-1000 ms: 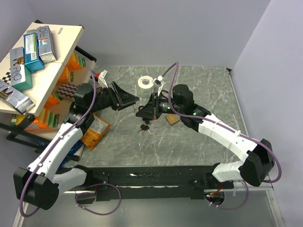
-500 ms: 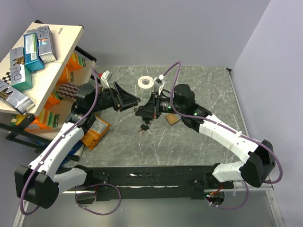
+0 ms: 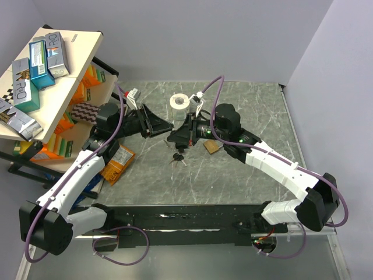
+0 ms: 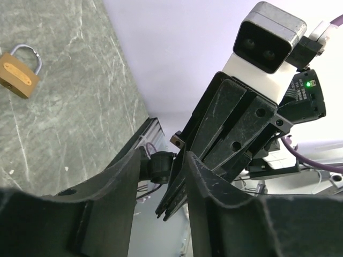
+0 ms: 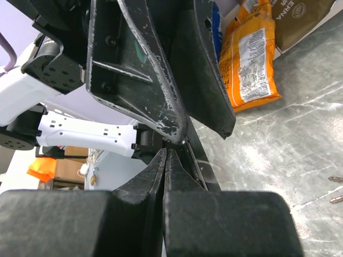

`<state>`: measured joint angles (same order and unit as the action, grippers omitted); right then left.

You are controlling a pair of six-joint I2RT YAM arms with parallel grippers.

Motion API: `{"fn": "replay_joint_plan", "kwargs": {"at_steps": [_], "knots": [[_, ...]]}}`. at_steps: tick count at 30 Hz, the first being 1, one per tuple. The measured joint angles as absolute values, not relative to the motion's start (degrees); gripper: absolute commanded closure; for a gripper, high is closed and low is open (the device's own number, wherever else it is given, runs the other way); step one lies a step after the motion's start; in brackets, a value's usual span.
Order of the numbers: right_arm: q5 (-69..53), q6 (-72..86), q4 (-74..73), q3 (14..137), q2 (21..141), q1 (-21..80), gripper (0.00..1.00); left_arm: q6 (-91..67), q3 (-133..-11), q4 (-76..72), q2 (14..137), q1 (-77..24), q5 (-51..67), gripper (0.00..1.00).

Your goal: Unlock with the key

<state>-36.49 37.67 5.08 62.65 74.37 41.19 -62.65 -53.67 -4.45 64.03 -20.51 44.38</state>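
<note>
The key bunch (image 3: 178,158), black heads and silver blades, lies on the marble table just in front of both grippers; two blade tips (image 5: 336,189) show at the right wrist view's edge. A brass padlock (image 3: 211,147) lies under my right arm and shows in the left wrist view (image 4: 19,72). My left gripper (image 3: 165,123) is open and empty, its fingers (image 4: 128,176) spread. My right gripper (image 3: 171,139) is shut and empty, its tips (image 5: 166,153) pointing at the left gripper and close to it. Both hover above the table.
A white tape roll (image 3: 179,102) stands behind the grippers. Orange snack bags (image 3: 116,162) (image 5: 252,53) lie at the table's left edge beside a box of goods (image 3: 70,116). A tilted board with boxed packs (image 3: 35,70) is at far left.
My left gripper has edged right toward the right gripper. The right gripper has not moved. The keys lie where they were.
</note>
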Motion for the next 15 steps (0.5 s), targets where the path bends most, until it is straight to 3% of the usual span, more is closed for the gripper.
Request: {"fn": "replay_joint_plan", "kwargs": {"at_steps": [5,7,8,9,11,12,15], "knots": [[-35.6,37.6,5.1,62.5,74.0,40.8,1.00,-62.6,-53.7,-4.4,64.0,-20.5,44.3,0.57],[-35.1,37.6,5.1,62.4,73.7,40.5,1.00,-62.3,-53.7,-3.6,64.0,-20.5,43.9,0.51],[-34.7,37.6,5.0,62.1,73.4,40.4,1.00,-62.1,-53.7,-2.6,64.0,-20.5,43.2,0.47],[-34.3,37.5,5.0,61.8,73.2,40.4,1.00,-61.7,-53.8,-1.5,64.0,-20.5,42.1,0.36],[-33.2,36.2,3.8,61.4,72.9,40.4,1.00,-60.5,-54.4,1.8,64.0,-20.5,39.8,0.29],[-32.4,35.5,2.7,61.4,72.9,40.4,1.00,-59.9,-54.8,3.9,64.0,-20.5,38.2,0.19],[-29.5,31.9,-1.2,61.0,72.9,40.8,0.91,-57.0,-56.6,10.4,64.0,-19.8,34.0,0.04]]}}
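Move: The black padlock lies flat on the table, some 19 cm below both hands: about 9 cm ahead and 3 cm to the right of the left hand, and roughly 12 cm straight ahead of the right hand. The bunch of keys sits at its near end, about 4 cm back from its middle. The brass padlock is some 14 cm to the right of it and a centimetre nearer; the tape roll stands about 14 cm beyond it. Towards the black padlock and keys both hands sink from where their fingertips had met in mid-air, parting sideways. The left goes down, forward and left, about 4 cm in all, its fingers tipping down and opening from half to wide. The right, still shut, eases forward and right, then drops about 3 cm with its tips dipping. ##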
